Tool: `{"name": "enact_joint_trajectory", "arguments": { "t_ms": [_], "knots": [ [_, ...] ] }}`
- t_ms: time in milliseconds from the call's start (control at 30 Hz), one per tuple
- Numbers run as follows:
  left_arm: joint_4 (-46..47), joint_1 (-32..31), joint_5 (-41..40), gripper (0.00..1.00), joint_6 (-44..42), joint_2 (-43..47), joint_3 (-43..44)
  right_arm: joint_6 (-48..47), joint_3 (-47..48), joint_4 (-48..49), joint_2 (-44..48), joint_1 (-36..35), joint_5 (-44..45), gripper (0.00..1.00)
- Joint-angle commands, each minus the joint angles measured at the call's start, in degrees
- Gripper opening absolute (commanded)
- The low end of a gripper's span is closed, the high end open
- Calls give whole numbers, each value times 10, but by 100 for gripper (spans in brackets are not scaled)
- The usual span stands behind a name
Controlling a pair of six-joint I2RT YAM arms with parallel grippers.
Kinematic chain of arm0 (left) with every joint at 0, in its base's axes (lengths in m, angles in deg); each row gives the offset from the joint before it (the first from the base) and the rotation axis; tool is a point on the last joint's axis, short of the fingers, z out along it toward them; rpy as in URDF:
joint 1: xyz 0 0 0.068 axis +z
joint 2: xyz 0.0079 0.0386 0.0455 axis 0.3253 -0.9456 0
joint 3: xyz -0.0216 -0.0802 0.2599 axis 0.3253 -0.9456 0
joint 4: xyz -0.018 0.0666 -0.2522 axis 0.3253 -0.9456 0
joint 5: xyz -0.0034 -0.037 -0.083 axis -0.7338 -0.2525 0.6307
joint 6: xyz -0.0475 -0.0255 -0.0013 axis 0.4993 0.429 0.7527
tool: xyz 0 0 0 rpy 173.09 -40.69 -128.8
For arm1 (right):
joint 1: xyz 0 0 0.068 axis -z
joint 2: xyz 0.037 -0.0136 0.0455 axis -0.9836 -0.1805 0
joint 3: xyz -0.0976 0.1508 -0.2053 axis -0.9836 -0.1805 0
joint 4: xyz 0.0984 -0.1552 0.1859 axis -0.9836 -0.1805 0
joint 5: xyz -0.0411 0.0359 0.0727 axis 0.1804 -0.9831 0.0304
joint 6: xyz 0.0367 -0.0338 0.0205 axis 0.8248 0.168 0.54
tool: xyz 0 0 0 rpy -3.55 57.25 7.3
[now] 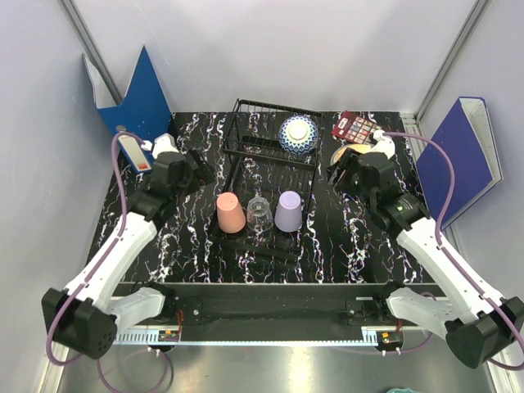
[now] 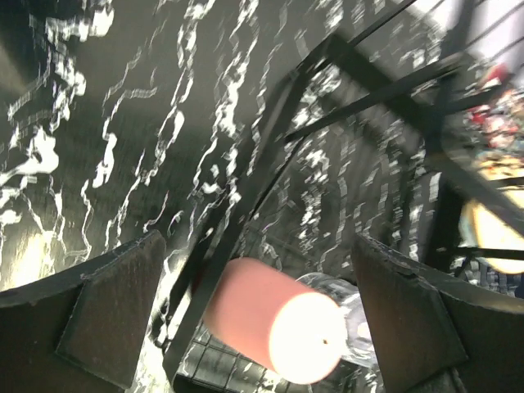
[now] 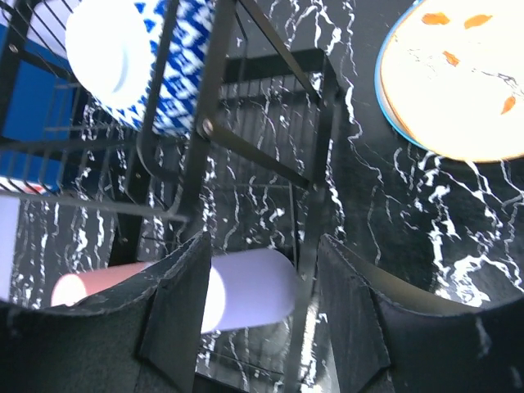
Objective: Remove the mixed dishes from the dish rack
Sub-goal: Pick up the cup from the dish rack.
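Observation:
The black wire dish rack (image 1: 246, 155) stands mid-table. A blue-and-white bowl (image 1: 298, 133) sits upside down in its raised back part. Three upturned cups stand in a row in its front tray: salmon-pink (image 1: 230, 212), clear glass (image 1: 259, 214), lavender (image 1: 289, 210). A cream orange-patterned plate (image 3: 458, 82) lies on the table to the right of the rack. My left gripper (image 1: 203, 169) hovers wide open at the rack's left edge, with the salmon cup (image 2: 270, 327) below it and apart. At the rack's right edge my right gripper (image 1: 334, 173) is open and holds nothing; the lavender cup (image 3: 250, 291) shows beyond its fingers.
A dark red palette (image 1: 354, 127) lies at the back right beside the plate. Blue binders lean on the left wall (image 1: 135, 94) and the right wall (image 1: 463, 151). A small white and red label is on the left binder's spine.

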Motion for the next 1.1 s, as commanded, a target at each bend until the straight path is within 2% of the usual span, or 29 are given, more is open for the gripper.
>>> {"name": "enact_joint_trajectory", "arguments": {
  "t_ms": [0, 100, 233, 333, 500, 733, 1067],
  "knots": [
    [-9, -2, -18, 99, 28, -21, -18, -22, -24, -3, 25, -11, 16, 63],
    [-7, -21, -25, 99, 20, -4, -21, -24, -48, -4, 37, -24, 7, 63],
    [-15, -107, -95, 99, -16, 37, -16, -30, -68, -6, 46, -46, 4, 64],
    [-29, -137, -111, 99, -12, 57, -21, -52, -58, -13, 27, -72, 8, 66],
    [-31, -140, -116, 99, 4, 94, -42, -82, -30, -35, -30, -149, 43, 69],
    [-29, -140, -98, 99, -4, 116, -43, -101, -7, -19, -88, -197, 49, 80],
    [-27, -140, -88, 99, -6, 133, -51, -113, 22, 11, -155, -202, 38, 88]
  ]
}}
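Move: The purple cup in the rack lies about 11 cm left of the right hand, 2 cm back and some 16 cm below. The glass stands about 9 cm farther left than that cup and level with it, the pink cup some 18 cm left of it; the patterned bowl sits about 20 cm beyond it and 3 cm to its right. From the left hand the purple cup is roughly 24 cm right, 3 cm back and 12 cm below. Right hand sweeps 10 cm down-left, slightly back, towards the purple cup, opening wider; left hand draws back 6 cm. ##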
